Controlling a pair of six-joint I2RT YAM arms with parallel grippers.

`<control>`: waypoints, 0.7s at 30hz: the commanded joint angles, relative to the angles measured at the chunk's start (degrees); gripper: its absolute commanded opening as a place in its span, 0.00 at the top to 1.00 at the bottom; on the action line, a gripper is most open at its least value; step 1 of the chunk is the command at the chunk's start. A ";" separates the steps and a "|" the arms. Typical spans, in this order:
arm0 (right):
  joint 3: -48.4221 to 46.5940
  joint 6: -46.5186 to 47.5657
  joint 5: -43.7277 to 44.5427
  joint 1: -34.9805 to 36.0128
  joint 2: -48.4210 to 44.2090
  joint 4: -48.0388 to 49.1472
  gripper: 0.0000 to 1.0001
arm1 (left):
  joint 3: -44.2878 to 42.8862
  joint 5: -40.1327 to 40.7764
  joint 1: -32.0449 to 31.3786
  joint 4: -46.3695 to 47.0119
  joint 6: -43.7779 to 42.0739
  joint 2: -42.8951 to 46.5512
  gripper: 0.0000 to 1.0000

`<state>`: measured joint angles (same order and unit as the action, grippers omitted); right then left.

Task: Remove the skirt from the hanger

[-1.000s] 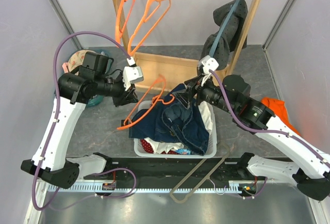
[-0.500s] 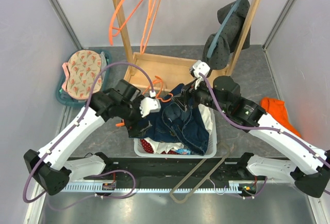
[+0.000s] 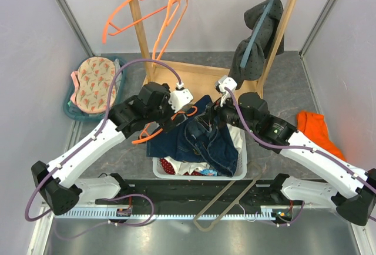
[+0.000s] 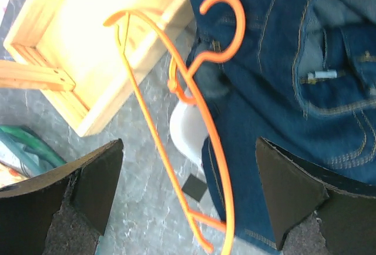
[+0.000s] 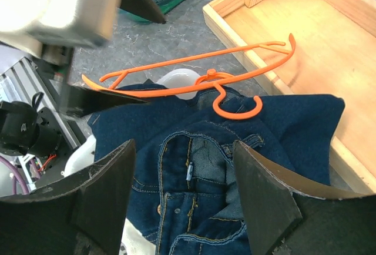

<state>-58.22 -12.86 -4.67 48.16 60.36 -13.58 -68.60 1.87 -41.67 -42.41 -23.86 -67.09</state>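
An orange hanger (image 3: 158, 127) lies free, its hook (image 4: 223, 32) on a dark blue denim garment (image 3: 202, 140) and its lower arm down on the grey floor; it carries nothing. The denim fills the top of the white laundry basket (image 3: 244, 152). Under it, at the basket's front, shows a strip of a dark red, white-dotted cloth (image 3: 170, 165). My left gripper (image 4: 188, 178) hovers wide open over the hanger (image 4: 176, 149), touching nothing. My right gripper (image 5: 183, 167) stands open just above the denim's waistband (image 5: 197, 149), with the hanger (image 5: 194, 84) lying beyond it.
A wooden rack stands behind on its tray base (image 3: 194, 79). From the rail hang orange hangers (image 3: 147, 2) and a grey dotted garment (image 3: 258, 37). A teal tub of floral cloth (image 3: 94, 84) sits left, orange cloth (image 3: 314, 128) right, and a brown hanger (image 3: 226, 202) by the arm bases.
My left gripper has opened and let go of the orange hanger, which now lies against the basket. The left arm swung in toward the basket. The rail's hangers are swinging.
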 commanded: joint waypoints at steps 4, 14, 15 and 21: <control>2.31 -2.69 1.41 0.09 -1.82 3.82 0.27 | 4.96 11.49 -3.94 9.89 1.45 -1.64 0.00; 2.93 -3.40 3.43 0.09 -2.79 3.65 0.27 | 11.02 14.13 -4.38 13.85 -1.37 -0.85 0.01; 2.85 -3.48 3.52 0.18 -2.88 3.57 0.27 | 11.55 14.13 -4.47 14.02 -1.45 -1.11 0.01; 2.93 -3.66 4.05 0.18 -3.32 3.21 0.27 | 13.93 12.98 -4.74 14.02 -0.23 -1.81 0.02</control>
<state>-55.37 -15.75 -1.83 48.16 58.59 -12.45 -55.55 14.52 -45.89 -31.11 -23.68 -68.82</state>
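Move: From the open left hand, the orange hanger's middle, at the root of its hook, lies some 8 cm ahead, 2 cm to the right and 8 cm below. The denim skirt it rests on is centred about 9 cm to that hand's right, roughly level fore and aft and 11 cm down. The rack's tray edge runs some 17 cm ahead, 3 cm left and 14 cm below. From the right hand, the hanger's middle is about 10 cm ahead, 14 cm left and 13 cm down. Downward, almost straight, the left hand sinks roughly 6 cm with its fingers wide open, towards the near half of the orange hanger so that its bar comes to run between the fingertips. The wrist rolls about 10 degrees on the way, left side rising. Whether a finger already touches the bar can't be seen. ##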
